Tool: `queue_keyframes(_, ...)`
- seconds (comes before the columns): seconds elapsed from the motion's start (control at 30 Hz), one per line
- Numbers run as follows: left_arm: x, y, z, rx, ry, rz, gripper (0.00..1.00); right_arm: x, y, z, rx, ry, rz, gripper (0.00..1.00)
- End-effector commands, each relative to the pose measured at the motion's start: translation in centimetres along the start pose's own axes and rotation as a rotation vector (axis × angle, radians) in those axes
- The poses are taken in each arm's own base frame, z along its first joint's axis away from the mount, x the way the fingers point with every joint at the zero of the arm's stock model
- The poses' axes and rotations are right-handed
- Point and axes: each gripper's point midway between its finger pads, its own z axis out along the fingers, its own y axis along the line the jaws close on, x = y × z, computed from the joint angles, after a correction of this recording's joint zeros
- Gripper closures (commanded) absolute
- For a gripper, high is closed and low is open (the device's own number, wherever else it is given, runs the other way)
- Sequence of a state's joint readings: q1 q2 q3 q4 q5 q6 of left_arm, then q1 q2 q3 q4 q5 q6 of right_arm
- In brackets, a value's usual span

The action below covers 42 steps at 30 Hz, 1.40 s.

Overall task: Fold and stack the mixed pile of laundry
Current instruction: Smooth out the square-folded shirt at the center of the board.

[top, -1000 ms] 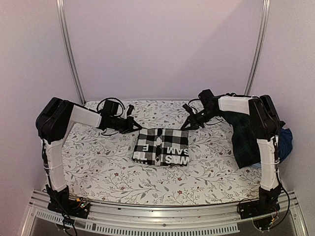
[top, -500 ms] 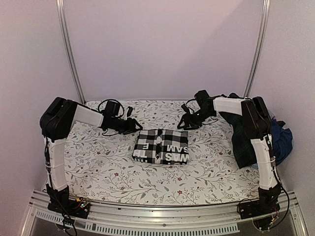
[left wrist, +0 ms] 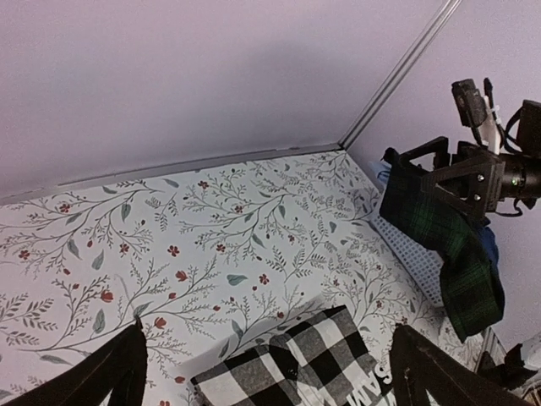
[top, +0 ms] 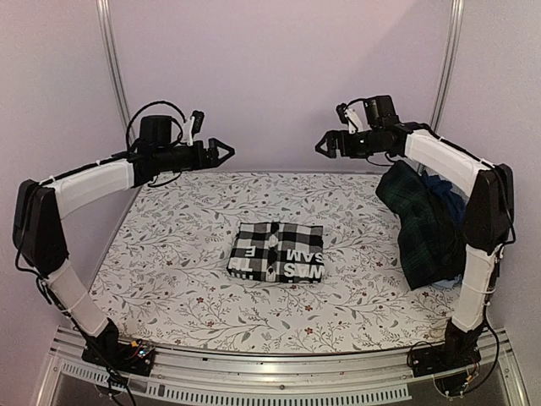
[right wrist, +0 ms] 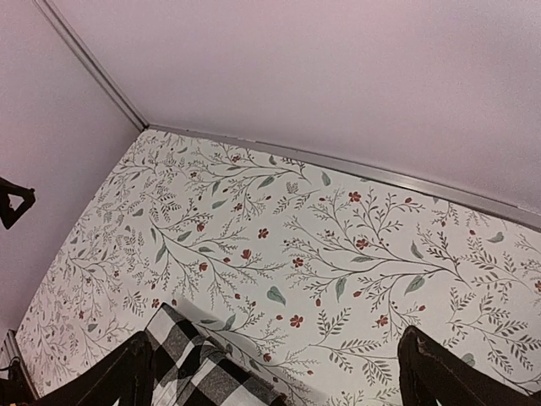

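Observation:
A black-and-white checked shirt (top: 277, 254) lies folded in a neat rectangle at the middle of the floral table cover (top: 186, 279). The rest of the mixed laundry pile sits at the right edge: a dark green-navy plaid garment (top: 423, 228) with blue pieces (top: 441, 190) behind it. My left gripper (top: 226, 151) hangs high over the far left of the table, open and empty. My right gripper (top: 324, 145) hangs high at the far right, also open and empty. The left wrist view shows the shirt (left wrist: 296, 364) below my left gripper (left wrist: 267, 330). The right wrist view shows the shirt's corner (right wrist: 194, 372) under my right gripper (right wrist: 276, 337).
Pale walls close the table at the back and on both sides, with metal posts (top: 118, 85) in the far corners. A white perforated basket stands under the plaid garment (left wrist: 439, 245). An aluminium rail (top: 270, 385) runs along the near edge.
Both grippers were shut low at the folded shirt's far edge. They have opened, and both arms have risen and swung outward, away from the shirt. The shirt has stayed in place.

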<state>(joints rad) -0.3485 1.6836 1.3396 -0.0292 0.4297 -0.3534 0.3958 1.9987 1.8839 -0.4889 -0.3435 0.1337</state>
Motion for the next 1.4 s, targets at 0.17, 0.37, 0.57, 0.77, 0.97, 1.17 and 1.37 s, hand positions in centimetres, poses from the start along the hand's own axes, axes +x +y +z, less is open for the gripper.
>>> queue_keyframes(0.17, 0.4, -5.7, -3.7, 0.3, 0.04, -0.177, 0.0, -1.2, 4.5, -6.4, -0.306, -0.123, 0.237, 0.01)
queue_keyframes(0.37, 9.6, -9.8, -2.9, 0.437, 0.256, -0.328, 0.0, 7.7, 13.5, -5.1, -0.587, 0.163, 0.307, 0.01)
queue_keyframes(0.57, 18.1, -14.0, -2.8, 0.545, 0.494, -0.372, 0.0, 17.3, 18.7, -4.9, -0.825, 0.459, 0.36, 0.01)
queue_keyframes(0.77, 22.5, -13.9, -1.0, 0.565, 0.618, -0.445, 0.0, 21.8, 18.9, -2.7, -0.874, 0.581, 0.41, 0.01)
queue_keyframes(0.97, 25.5, -11.0, 1.7, 0.505, 0.641, -0.556, 0.0, 26.9, 16.5, 2.2, -0.807, 0.695, 0.54, 0.01)
queue_keyframes(1.17, 30.9, -7.8, 1.0, 0.416, 0.71, -0.685, 0.0, 34.4, 13.2, 2.7, -0.691, 0.818, 0.634, 0.01)
queue_keyframes(1.37, 27.6, -7.5, -0.6, 0.422, 0.631, -0.622, 0.0, 31.9, 13.0, 0.9, -0.68, 0.786, 0.585, 0.01)
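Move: The middle of the square-folded shirt lies about 13 cm back from the left hand, 16 cm to its right and 25 cm below. From the right hand the shirt's middle is some 18 cm back, 17 cm to the left and 23 cm down. The dark green garment on the side pile lies about 32 cm to the right hand's right, 10 cm back and 20 cm below. Both open hands rise briefly, sweep back 20–25 cm and down, converging, wrists tipping, onto the shirt's near half. ##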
